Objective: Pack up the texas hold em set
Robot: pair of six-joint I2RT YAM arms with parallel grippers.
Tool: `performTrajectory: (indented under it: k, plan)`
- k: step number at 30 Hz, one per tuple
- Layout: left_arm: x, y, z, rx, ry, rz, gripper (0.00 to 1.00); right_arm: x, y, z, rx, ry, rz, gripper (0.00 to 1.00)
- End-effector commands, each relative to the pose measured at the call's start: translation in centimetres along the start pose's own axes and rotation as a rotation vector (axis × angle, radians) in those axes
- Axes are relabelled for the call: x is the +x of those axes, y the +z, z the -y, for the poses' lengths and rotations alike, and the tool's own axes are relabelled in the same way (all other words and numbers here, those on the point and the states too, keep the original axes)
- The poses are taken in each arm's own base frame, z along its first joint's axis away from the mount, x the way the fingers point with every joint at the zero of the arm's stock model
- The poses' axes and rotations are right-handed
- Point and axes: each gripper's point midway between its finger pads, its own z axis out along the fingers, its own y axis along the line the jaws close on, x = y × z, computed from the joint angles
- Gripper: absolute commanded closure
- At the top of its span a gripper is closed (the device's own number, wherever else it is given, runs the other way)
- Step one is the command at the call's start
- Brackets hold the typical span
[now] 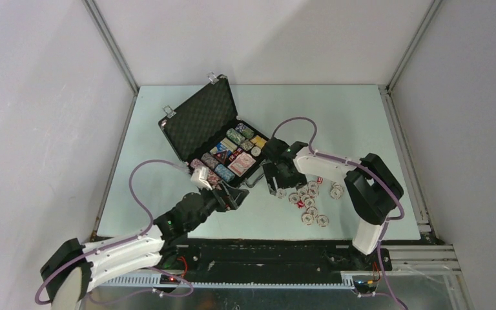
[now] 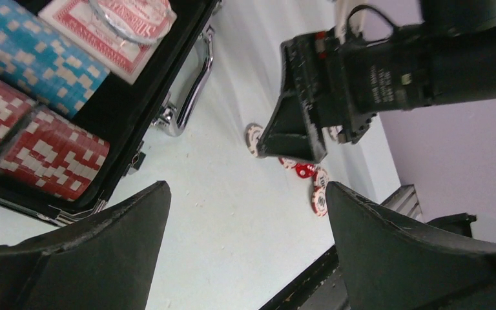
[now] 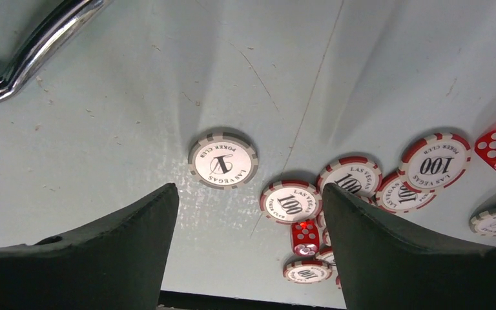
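Observation:
The black case (image 1: pixel 200 119) lies open at the table's middle, foam lid up, with rows of chips (image 1: pixel 240 134) and card decks (image 1: pixel 240 165) in its tray. Loose red-and-white chips (image 1: pixel 310 200) and red dice (image 3: pixel 305 236) are scattered to its right. My right gripper (image 3: pixel 248 190) hangs open low over the table by the case's silver handle (image 3: pixel 32 45). A grey-edged chip (image 3: pixel 223 160) lies just beyond its fingers, and a 100 chip (image 3: pixel 290 201) lies beside its right finger. My left gripper (image 2: pixel 247 187) is open and empty over bare table at the case's front corner (image 2: pixel 123 129).
The right gripper's fingers (image 2: pixel 294 126) stand close ahead in the left wrist view, with chips (image 2: pixel 320 194) beyond. The table's black front edge (image 2: pixel 310 278) runs just below both grippers. Grey walls and metal rails enclose the table.

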Motion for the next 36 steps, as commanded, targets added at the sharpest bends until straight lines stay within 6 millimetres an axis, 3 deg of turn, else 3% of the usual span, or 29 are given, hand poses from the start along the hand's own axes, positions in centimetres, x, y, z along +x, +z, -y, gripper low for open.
performTrajectory:
  k: [1, 7, 13, 18, 27, 36]
  plan:
    - [-1.3, -0.5, -0.6, -0.027, 0.01, 0.069, 0.03, -0.9, 0.1, -0.2, 0.034, -0.024, 0.007, 0.18]
    - [-1.2, -0.8, -1.1, -0.04, 0.028, 0.065, 0.02, -1.1, 1.6, -1.1, 0.031, -0.048, -0.023, 0.24]
    - [-0.8, -0.8, -1.1, -0.036, 0.028, 0.053, 0.02, -0.1, 3.2, -2.1, -0.021, -0.059, -0.087, 0.34]
    - [-0.7, -0.7, -1.1, -0.035, 0.03, 0.047, 0.02, 0.3, 3.8, -2.2, -0.038, -0.04, -0.102, 0.5]
    - [-0.4, -0.1, -0.6, -0.026, 0.026, 0.025, 0.04, 1.1, 3.9, -1.8, -0.037, -0.033, -0.133, 0.53]
    - [0.4, 0.6, 0.6, -0.001, -0.023, 0.008, 0.07, 0.7, 3.1, -3.6, -0.206, 0.086, -0.119, 0.59]
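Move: The grey-white chip lies flat on the table about 2 cm left of the right hand and 2 cm below it, straight ahead counting as 0. The nearest red 100 chip is some 2 cm right and 2 cm back of that hand, the red die about 4 cm right and 4 cm back; the case handle is roughly 11 cm left and 6 cm ahead. From the left hand the grey-white chip is about 14 cm right, 4 cm ahead and 9 cm lower. The right hand, pointing down, slides about 2 cm left and sinks about 2 cm at once onto the lone grey-white chip, then holds its place there with a slight tilt of some 5 degrees while its fingers, wide open at first, close by about half until the tips come against the chip's left and right edges at the table. Meanwhile the empty left hand, off the case's near corner, drifts about a centimetre left, rises a little and then sinks to finish some 2 cm lower, its fingers staying wide open. ##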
